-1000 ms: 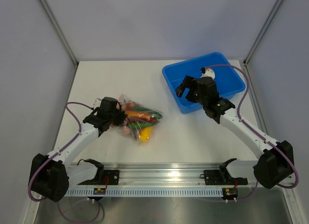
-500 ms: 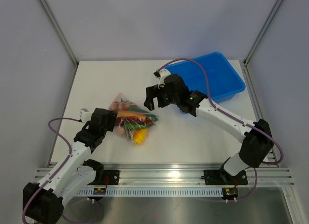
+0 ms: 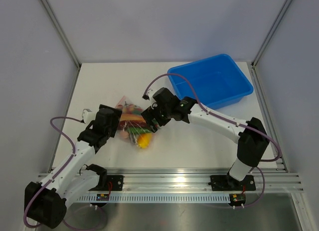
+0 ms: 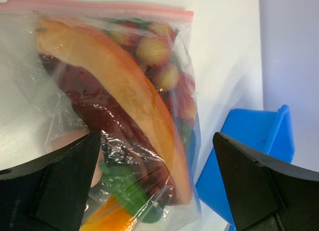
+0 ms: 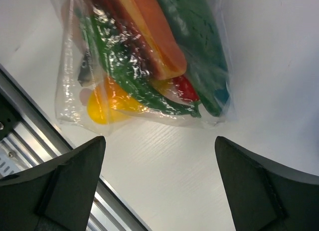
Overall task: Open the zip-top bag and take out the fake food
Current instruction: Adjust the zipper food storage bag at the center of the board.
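The zip-top bag (image 3: 130,122) lies flat on the white table, its pinkish zip strip (image 4: 99,9) running along the far edge in the left wrist view. Fake food fills it: an orange wedge (image 4: 124,86), a dark red chili (image 4: 97,114), green pieces (image 5: 127,74), a yellow fruit (image 5: 102,107) and a red tomato (image 5: 185,87). My left gripper (image 4: 157,191) is open at the bag's left side, with nothing between its spread fingers. My right gripper (image 5: 159,188) is open over bare table just off the bag's bottom edge.
A blue bin (image 3: 209,84) stands at the back right and also shows as the blue bin (image 4: 249,151) past the bag. The metal rail (image 5: 30,146) runs along the table's near edge. Grey walls enclose the table on three sides.
My left gripper has gone from shut to open and released the bag. The right arm has swung left from the blue bin to the bag's right side.
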`<act>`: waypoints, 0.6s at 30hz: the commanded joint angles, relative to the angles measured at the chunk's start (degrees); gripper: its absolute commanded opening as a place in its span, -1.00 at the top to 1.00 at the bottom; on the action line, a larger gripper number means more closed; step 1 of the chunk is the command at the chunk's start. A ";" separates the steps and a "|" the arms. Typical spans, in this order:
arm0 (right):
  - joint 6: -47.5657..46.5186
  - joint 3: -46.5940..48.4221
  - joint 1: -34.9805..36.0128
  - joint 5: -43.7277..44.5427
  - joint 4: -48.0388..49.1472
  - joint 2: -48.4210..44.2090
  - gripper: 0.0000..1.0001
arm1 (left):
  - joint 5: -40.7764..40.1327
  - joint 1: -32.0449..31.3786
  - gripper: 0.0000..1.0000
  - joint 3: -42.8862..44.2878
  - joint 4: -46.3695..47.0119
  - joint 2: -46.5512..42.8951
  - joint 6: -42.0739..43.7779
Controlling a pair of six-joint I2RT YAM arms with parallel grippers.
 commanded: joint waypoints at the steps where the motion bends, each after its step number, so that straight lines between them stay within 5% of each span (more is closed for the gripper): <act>1: -1.94 3.58 0.00 3.10 -4.44 3.15 -0.98 | 0.14 1.02 -0.98 2.86 -0.10 1.59 1.96; 7: -0.62 6.04 0.00 11.27 -4.72 8.95 -0.96 | 0.94 1.99 -0.98 2.69 -0.54 1.68 2.14; 11: 0.17 7.62 -0.08 16.10 -3.31 12.29 -0.58 | 0.85 1.99 -0.98 2.69 -0.45 1.24 2.23; 14: 0.78 8.41 0.00 19.17 -1.64 13.52 -0.09 | 0.68 1.99 -0.98 2.60 -0.71 1.15 2.14; 15: 0.87 8.42 -0.08 20.06 -0.07 13.53 0.32 | 0.59 1.99 -0.98 2.60 -0.63 1.07 2.14; 18: 1.40 8.15 -0.09 24.10 3.27 13.18 0.71 | 0.68 2.08 -0.98 2.34 -0.45 1.15 1.96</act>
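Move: The right edge of the zipper bag lies about 7 cm below the open right hand, some 4 cm ahead and 1 cm to its right. The yellow food in the bag lies about 5 cm left of that hand and 3 cm back. The blue bin's middle is some 24 cm ahead and 26 cm right. From the left hand, the same bag edge is roughly 16 cm right, 1 cm ahead and 5 cm down. The right hand sinks about 7 cm and reaches 5 cm forward, closing to pinch the bag's right edge. ##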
